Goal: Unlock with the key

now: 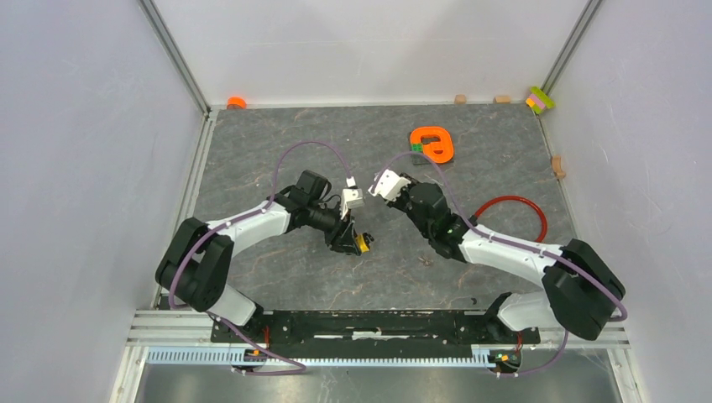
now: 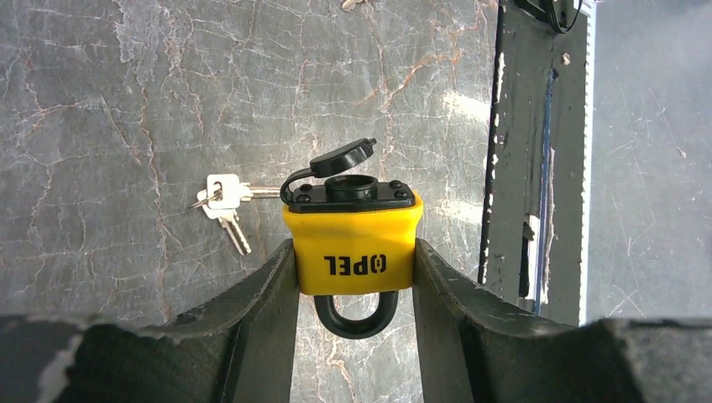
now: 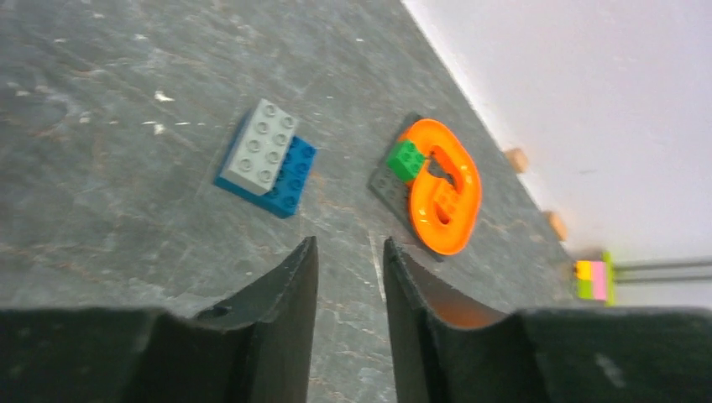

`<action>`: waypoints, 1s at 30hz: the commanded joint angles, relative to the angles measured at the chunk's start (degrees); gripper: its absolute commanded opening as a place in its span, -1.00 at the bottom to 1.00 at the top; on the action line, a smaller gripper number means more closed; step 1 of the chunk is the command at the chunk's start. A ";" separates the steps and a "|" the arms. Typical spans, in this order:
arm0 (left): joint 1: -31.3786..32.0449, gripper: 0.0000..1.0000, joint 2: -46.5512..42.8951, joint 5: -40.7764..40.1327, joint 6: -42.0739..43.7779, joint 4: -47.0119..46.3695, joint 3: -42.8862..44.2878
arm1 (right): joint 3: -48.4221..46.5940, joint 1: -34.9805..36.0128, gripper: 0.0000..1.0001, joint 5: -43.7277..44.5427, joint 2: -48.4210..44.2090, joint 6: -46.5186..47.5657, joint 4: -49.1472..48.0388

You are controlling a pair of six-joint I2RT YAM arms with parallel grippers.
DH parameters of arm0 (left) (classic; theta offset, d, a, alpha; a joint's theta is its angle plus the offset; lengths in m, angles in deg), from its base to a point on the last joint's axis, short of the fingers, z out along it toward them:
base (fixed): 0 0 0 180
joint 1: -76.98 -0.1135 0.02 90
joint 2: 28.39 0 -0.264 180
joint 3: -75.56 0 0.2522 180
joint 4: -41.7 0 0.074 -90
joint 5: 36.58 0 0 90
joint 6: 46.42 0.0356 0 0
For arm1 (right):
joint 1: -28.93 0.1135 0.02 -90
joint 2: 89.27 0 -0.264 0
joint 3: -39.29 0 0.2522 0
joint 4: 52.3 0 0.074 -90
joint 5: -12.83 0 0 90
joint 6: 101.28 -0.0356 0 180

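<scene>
A small yellow padlock (image 2: 353, 239) with a black shackle sits between the fingers (image 2: 269, 294) of my left gripper (image 2: 354, 252), which is shut on its body. Its black cap is flipped up, leaving the round key socket bare. The key (image 2: 222, 200), a small silver bunch, lies on the grey table just left of the lock's top, apart from both grippers. From above, the padlock (image 1: 363, 243) shows at the left arm's tip. My right gripper (image 3: 346, 243) hangs above the table, open with nothing between its fingers, reaching in from the right.
A grey brick on a blue one (image 3: 269, 155) and an orange ring piece (image 3: 443, 189) with a green brick lie beyond the right gripper. A red cable loop (image 1: 514, 206) lies at the right. Small blocks line the back wall. The black base rail (image 2: 537, 151) runs along the near edge.
</scene>
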 commanded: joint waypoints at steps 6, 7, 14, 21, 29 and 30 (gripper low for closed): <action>-0.42 -0.95 -4.93 -1.08 1.67 -5.70 -1.24 | -2.88 -7.98 0.34 -52.01 -5.01 -4.69 14.07; -0.44 -0.95 -5.11 -1.07 1.63 -5.94 -1.24 | -3.47 -7.97 0.40 -56.08 -3.96 -4.95 15.22; -0.44 -0.96 -6.83 -2.65 2.46 -7.40 -2.68 | -6.96 -7.85 0.48 -71.06 0.84 -3.78 20.83; -0.31 -0.96 -7.22 -2.31 2.45 -7.32 -2.82 | -7.55 -7.80 0.48 -70.64 1.96 -4.44 20.18; 0.09 -0.96 -7.43 -1.23 3.02 -7.33 -3.06 | -7.94 -7.05 0.38 -62.30 3.79 -7.68 16.76; 0.09 -0.95 -7.52 -1.12 3.66 -7.31 -3.37 | -8.22 -7.09 0.35 -61.24 4.28 -7.77 16.58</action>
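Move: The right hand, with nothing visible between its fingers, has the yellow padlock about 14 cm back, 12 cm to its left and 7 cm below. The nearer keys lie on the table about 11 cm back and 10 cm left of this hand, the other keys 15 cm back and 4 cm right, and the grey-blue block 4 cm ahead and 5 cm left, all some 15 cm below. The left hand has the padlock in its fingertips, keyway cap already open. Back and to the left, with a slight dip, the right hand swings in about 15 cm towards the keyway side of the padlock, turning some 50 degrees counter-clockwise and tipping its fingers down, which spread wide on the way; it stops just short. The left hand keeps its grip on the padlock, easing only about 1 cm forward and up. ##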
